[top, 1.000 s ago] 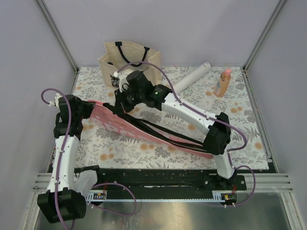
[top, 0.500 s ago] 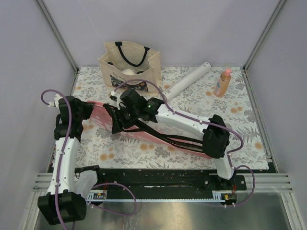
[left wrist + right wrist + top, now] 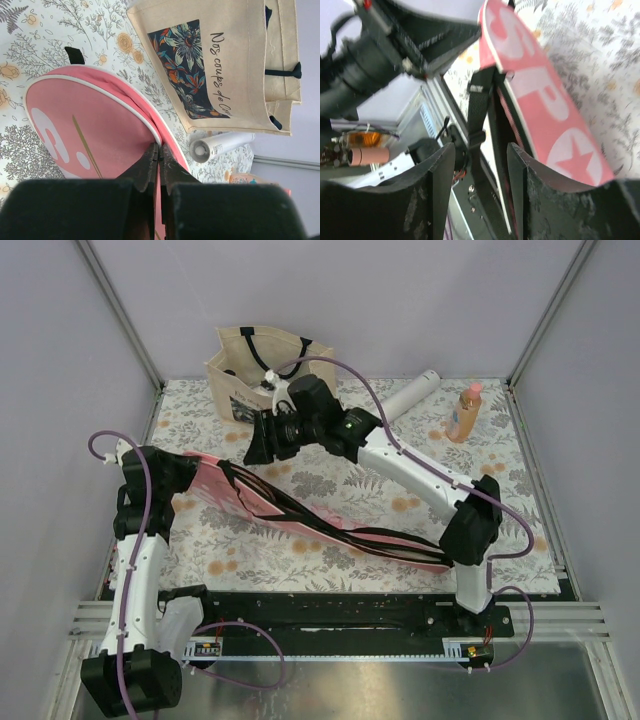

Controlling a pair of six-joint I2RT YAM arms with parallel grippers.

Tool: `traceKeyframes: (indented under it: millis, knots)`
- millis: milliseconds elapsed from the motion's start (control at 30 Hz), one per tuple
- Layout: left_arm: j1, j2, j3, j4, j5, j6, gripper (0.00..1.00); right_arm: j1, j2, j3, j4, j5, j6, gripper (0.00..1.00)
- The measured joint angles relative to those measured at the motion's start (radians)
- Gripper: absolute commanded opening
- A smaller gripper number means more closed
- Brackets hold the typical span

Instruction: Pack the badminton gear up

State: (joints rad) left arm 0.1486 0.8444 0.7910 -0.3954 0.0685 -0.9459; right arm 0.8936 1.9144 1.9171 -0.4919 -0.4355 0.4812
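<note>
The pink SPORT-lettered case lies slantwise across the mat, wide end at the left, with its black straps draped along it. My left gripper is shut on the white-piped edge of the case's wide end, jaws pinched together. My right gripper hovers open above the case, between it and the tote. In the right wrist view its open jaws hold nothing, and the strap and the case lie below. The long white tube lies at the back.
A beige cloth tote with dark straps stands at the back left, close behind my right gripper. A small orange bottle with a pink cap stands at the back right. The floral mat covers the table inside grey walls.
My right gripper has opened, dipped to the case, then lifted back toward the tote. The black straps now lie slack on the case. The left gripper keeps its hold.
</note>
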Motion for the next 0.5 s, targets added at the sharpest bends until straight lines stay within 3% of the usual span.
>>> traceKeyframes:
  millis: [267, 500]
  knots:
    - [0.000, -0.021, -0.007, -0.011, 0.004, 0.000, 0.00, -0.058, 0.185, 0.180, 0.085, -0.038, 0.070, 0.54]
    - [0.000, -0.036, -0.015, -0.014, 0.006, 0.000, 0.00, -0.058, 0.291, 0.185, 0.170, -0.108, 0.187, 0.54]
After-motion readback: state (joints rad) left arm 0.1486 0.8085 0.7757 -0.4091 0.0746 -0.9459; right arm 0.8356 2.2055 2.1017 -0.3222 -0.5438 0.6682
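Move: The pink racket bag hangs from the left hand; its zip pull lies about 7 cm to the right hand's left, 2 cm ahead and 5 cm below. The bag's gripped end is roughly 13 cm to the right hand's left, 1 cm ahead and 5 cm below; the tote stands some 20 cm ahead, straight out, 15 cm below. From the left hand, the pull is about 6 cm right, 1 cm back and level. The open right hand swings about 6 cm forward, then 5 cm left and 4 cm down towards the zip pull. ##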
